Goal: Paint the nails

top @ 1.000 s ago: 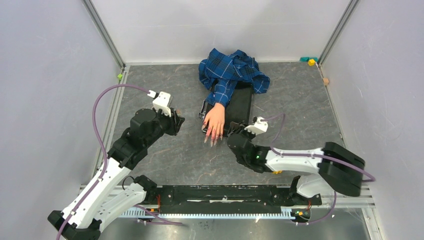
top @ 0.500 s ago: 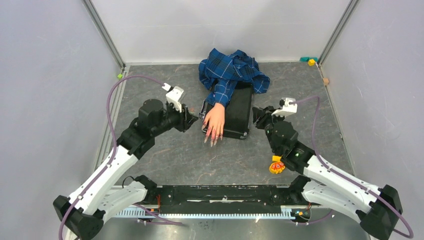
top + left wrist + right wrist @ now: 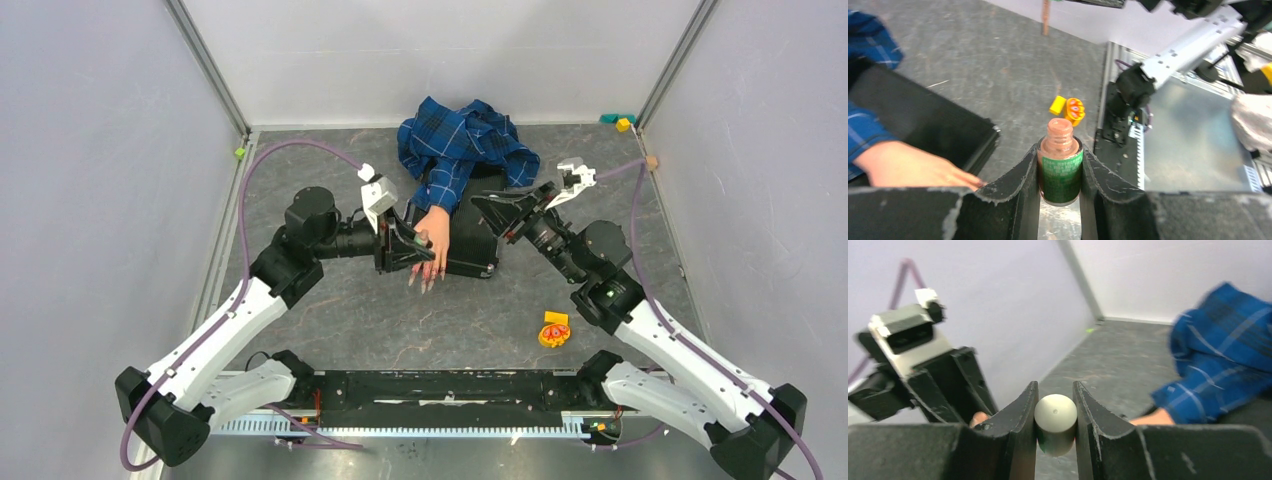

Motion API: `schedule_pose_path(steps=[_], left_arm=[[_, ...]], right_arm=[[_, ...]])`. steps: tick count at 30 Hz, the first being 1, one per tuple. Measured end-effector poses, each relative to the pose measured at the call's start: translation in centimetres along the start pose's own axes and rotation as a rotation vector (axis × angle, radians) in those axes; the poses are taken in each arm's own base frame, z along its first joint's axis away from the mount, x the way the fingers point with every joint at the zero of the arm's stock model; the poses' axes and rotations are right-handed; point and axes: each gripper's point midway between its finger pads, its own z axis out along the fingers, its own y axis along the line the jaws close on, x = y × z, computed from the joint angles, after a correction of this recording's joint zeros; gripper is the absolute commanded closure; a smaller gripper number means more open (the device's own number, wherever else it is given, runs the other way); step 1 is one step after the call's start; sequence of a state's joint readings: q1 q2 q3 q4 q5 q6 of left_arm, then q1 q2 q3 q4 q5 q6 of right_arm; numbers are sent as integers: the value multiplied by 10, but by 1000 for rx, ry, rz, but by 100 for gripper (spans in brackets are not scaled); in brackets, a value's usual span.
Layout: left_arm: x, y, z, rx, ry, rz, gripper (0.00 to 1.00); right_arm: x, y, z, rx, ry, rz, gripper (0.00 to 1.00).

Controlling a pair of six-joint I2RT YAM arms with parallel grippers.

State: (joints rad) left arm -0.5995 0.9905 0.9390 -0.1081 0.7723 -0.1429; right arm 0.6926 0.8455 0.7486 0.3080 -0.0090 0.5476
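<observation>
A pale mannequin hand (image 3: 433, 236) with a blue plaid sleeve (image 3: 462, 140) rests on a black box (image 3: 478, 232). Its long pink-red nails (image 3: 424, 279) point toward the near edge. My left gripper (image 3: 408, 246) sits right beside the hand's left edge, shut on an uncapped nail polish bottle (image 3: 1060, 172) with a green label. The right gripper (image 3: 497, 211) hovers over the box to the right of the hand. It is shut on the bottle's white cap (image 3: 1055, 414), and the thin brush stem (image 3: 1046, 17) hangs below it.
A small yellow and orange object (image 3: 552, 330) lies on the grey table toward the near right. Small coloured blocks (image 3: 622, 122) sit in the far right corner. Grey walls close in the left, right and far sides.
The left gripper has swung right with the bottle, up to the hand. The right arm has pulled away from the nails and moved farther back over the box, uncovering the yellow and orange object.
</observation>
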Motion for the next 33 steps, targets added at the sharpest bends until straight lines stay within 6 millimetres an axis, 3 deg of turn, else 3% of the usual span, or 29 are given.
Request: schedule_pose_path(steps=[5, 13, 22, 33], left_arm=[[3, -31, 3, 128, 12, 13, 98], [4, -45, 3, 188, 21, 1, 98], [5, -47, 3, 195, 23, 1, 98], [5, -51, 4, 205, 26, 2, 98]], right_arm=[[-7, 42, 7, -211, -20, 86, 100], [-18, 85, 3, -393, -55, 151, 100], [-7, 106, 4, -471, -11, 173, 100], [3, 112, 6, -501, 21, 191, 100]])
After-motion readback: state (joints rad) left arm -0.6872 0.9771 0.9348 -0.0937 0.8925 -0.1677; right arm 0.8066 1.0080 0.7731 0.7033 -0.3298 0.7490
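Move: The right hand grips the white cap with its brush; the open green bottle in the left fingers lies about 13 cm to its left, 6 cm back and some 5 cm lower. From the right hand the nails are roughly 10 cm left, 3 cm back and 25 cm below, the suitcase's middle about 12 cm ahead, 2 cm right and 27 cm below. For the left hand, the cap is about 13 cm right, 6 cm ahead and 5 cm higher. Swinging left and back about 7 cm each way while rising some 5 cm, the right hand carries the cap towards the bottle, turning counter-clockwise nearly 30 degrees with its left side lifting, so the brush hangs down above the bottle's mouth. The left hand draws the bottle back about 5 cm, turns it slightly clockwise and then nearly holds. Both keep their grips. ##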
